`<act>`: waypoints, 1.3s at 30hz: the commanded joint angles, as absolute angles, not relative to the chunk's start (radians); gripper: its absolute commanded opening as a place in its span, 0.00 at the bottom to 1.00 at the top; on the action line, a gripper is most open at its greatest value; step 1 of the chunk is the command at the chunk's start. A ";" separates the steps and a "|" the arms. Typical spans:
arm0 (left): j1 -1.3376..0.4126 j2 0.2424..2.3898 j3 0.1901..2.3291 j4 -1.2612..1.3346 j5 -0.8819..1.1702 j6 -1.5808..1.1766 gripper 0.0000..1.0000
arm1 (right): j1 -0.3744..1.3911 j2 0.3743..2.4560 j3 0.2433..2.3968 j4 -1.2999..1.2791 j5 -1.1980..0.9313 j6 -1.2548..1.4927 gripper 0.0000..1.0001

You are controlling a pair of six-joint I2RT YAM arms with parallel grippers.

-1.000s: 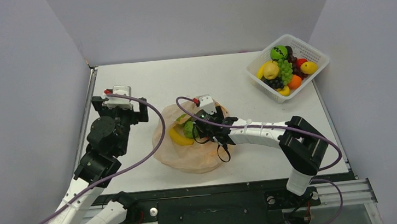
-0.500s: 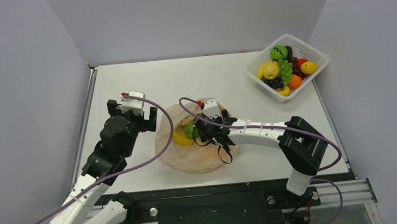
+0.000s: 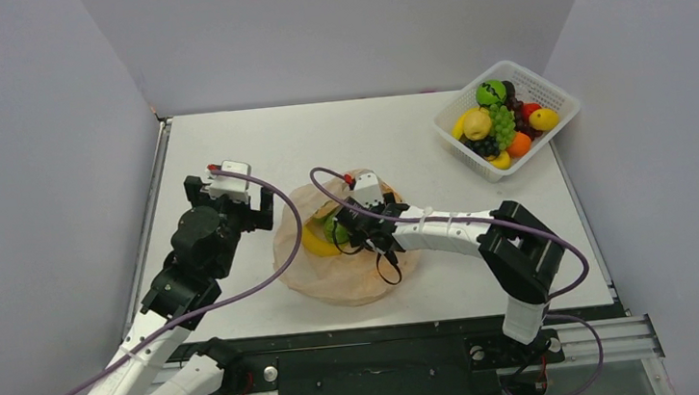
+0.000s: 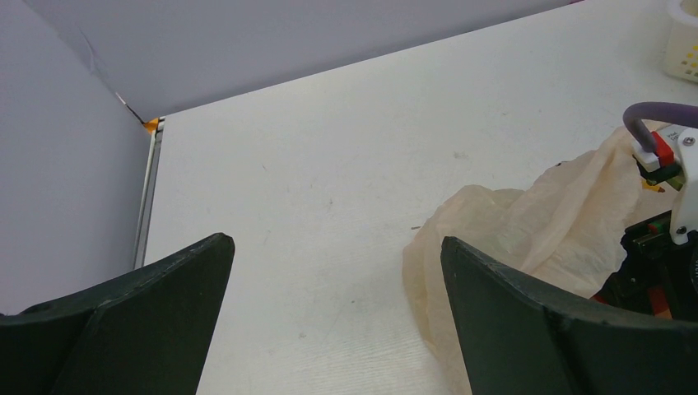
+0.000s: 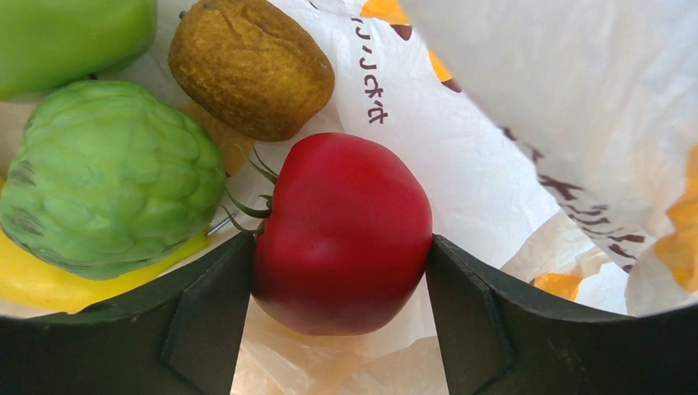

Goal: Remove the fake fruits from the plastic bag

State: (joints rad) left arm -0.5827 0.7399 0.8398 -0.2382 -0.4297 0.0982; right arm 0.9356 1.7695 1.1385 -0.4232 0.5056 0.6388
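The peach plastic bag (image 3: pixel 334 278) lies mid-table with its mouth open. My right gripper (image 3: pixel 343 235) reaches inside it. In the right wrist view my right gripper (image 5: pixel 339 247) is shut on a red tomato (image 5: pixel 342 230), with both pads pressed to its sides. Beside it in the bag (image 5: pixel 510 123) lie a bumpy green fruit (image 5: pixel 107 189), a brownish fruit (image 5: pixel 251 66), a smooth green one (image 5: pixel 66 33) and a yellow banana (image 5: pixel 49 284). My left gripper (image 3: pixel 229 192) hovers open just left of the bag; nothing sits between the fingers of the left gripper (image 4: pixel 333 243), and the bag's edge (image 4: pixel 510 222) is by its right finger.
A white lattice basket (image 3: pixel 539 140) full of other toy fruits stands at the back right corner. Walls close the table on the left, back and right. The right arm's wrist (image 4: pixel 667 247) shows at the right of the left wrist view.
My left gripper sank a little beside the bag's left edge. My right gripper shifted slightly inside the bag and its jaws now press the red tomato.
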 commanded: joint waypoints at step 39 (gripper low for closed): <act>-0.581 0.686 0.856 -0.213 -0.410 0.075 0.97 | 0.623 1.118 0.995 -0.188 0.480 0.671 0.00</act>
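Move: The tomato is already between my right fingers, inside the bag. The white basket's middle is about 34 cm to the right and 23 cm farther out, at roughly this height; from my left hand it is some 59 cm right, 23 cm ahead and 24 cm lower. Close to my right hand, the green cherimoya lies about 7 cm left and 1 cm ahead, the brown fruit 3 cm left and 5 cm ahead. Keeping the tomato pinched, I lift my right hand almost straight up about 11 cm, easing slightly back, to clear the bag. Then I swing right some 9 cm and forward towards the white basket, still climbing; along the way my wrist rolls left side up nearly 30 degrees, the fingertips tip upward, and the hand turns a little clockwise. ##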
